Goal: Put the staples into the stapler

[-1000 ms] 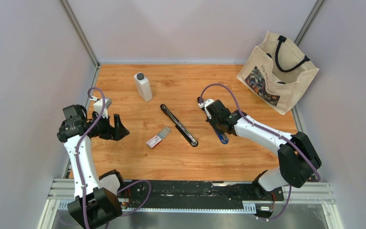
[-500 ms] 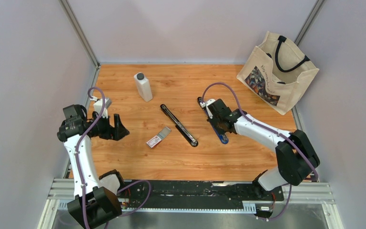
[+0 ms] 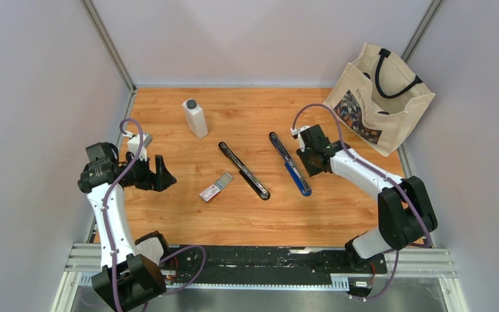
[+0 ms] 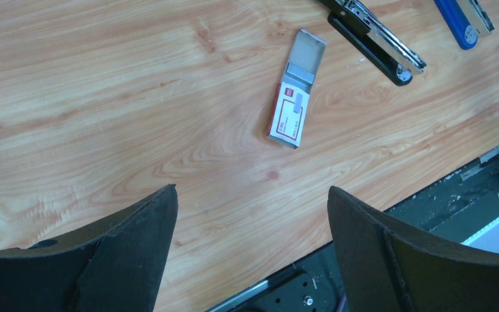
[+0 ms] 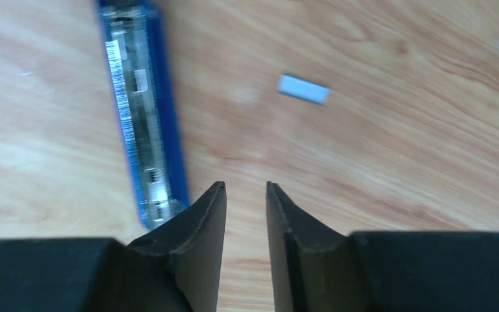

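The staples box [image 3: 216,186] is white and red, with its grey tray slid out, and lies flat on the wood; it also shows in the left wrist view [image 4: 295,104]. A long black stapler [image 3: 243,170] lies opened flat to its right. A blue-and-black stapler [image 3: 290,164] lies opened flat further right, with its metal channel up [image 5: 140,123]. My right gripper [image 3: 310,162] hovers just right of the blue stapler, jaws a narrow gap apart and empty [image 5: 245,195]. A small grey strip [image 5: 304,89] lies on the wood ahead of it. My left gripper [image 3: 162,173] is wide open and empty at the left [image 4: 252,201].
A white bottle [image 3: 195,117] stands at the back left. A beige tote bag [image 3: 378,97] stands at the back right corner. A metal rail [image 3: 260,260] runs along the table's near edge. Walls close in both sides and the back.
My right gripper has moved right and back, off the blue stapler, which now lies uncovered on the table. The left arm has not moved.
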Available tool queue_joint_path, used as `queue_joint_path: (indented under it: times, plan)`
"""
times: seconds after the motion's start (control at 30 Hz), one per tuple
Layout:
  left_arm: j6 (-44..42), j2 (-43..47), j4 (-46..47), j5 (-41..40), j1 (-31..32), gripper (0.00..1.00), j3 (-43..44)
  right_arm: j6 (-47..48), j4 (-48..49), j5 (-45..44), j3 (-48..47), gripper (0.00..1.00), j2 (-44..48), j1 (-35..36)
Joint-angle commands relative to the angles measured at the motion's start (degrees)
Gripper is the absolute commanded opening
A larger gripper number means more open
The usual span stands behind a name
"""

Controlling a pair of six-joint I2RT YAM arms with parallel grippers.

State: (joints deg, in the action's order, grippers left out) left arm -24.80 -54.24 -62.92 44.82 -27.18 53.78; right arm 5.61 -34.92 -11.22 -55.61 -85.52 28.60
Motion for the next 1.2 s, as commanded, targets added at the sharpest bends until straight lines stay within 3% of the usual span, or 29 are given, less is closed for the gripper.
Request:
queue_joint_path:
  times: [0.0,0.37,0.6,0.77,0.97,1.17]
  plan:
    - [-0.34,0.10,0.25,0.80,-0.68,0.93,0.27,6.06,0.81,0.41,-3.53,0.36,-0.26,-5.30]
    - [-0.95,0.36,-0.01,1.50,-0.77,0.93,0.27,36.21,0.56,-2.22,-9.06,0.56,-8.87,-6.71]
    - [-1.22,0.45,-0.37,1.76,-0.68,0.93,0.27,50.97,-13.05,6.91,-21.10,0.59,-16.07,-10.58]
    - [-1.22,0.10,-0.28,1.76,-0.68,0.93,0.36,62.84,-15.18,8.49,-18.31,0.57,-17.76,-11.11]
    - [-1.31,0.01,-0.37,1.68,-0.77,0.93,0.27,69.45,-14.31,15.08,-14.44,0.55,-16.00,-11.99]
    - [-1.22,-0.25,-0.28,1.68,-0.77,0.93,0.45,69.72,-10.44,14.56,-13.38,0.53,-18.10,-12.16]
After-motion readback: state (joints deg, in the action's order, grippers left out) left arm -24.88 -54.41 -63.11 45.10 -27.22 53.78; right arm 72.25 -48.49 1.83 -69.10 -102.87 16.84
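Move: The short staple strip lies on the table some 6 cm ahead of the right hand, 3 cm to its right and about 5 cm below. The opened blue stapler's middle is about 4 cm ahead and 6 cm to the left of the right hand; the opened black stapler's is roughly 20 cm left and 2 cm ahead. From the left hand the strip is about 45 cm right and 10 cm ahead, 16 cm lower. Swing the right gripper away from the blue stapler, forward about 9 cm and to the right about 5 cm, opening its fingers to roughly half as you go. Then draw it back about 4 cm while lowering it towards the short staple strip, turning the wrist counter-clockwise some 55 degrees throughout and tipping the fingers straight down; stop just above the strip without touching it. ##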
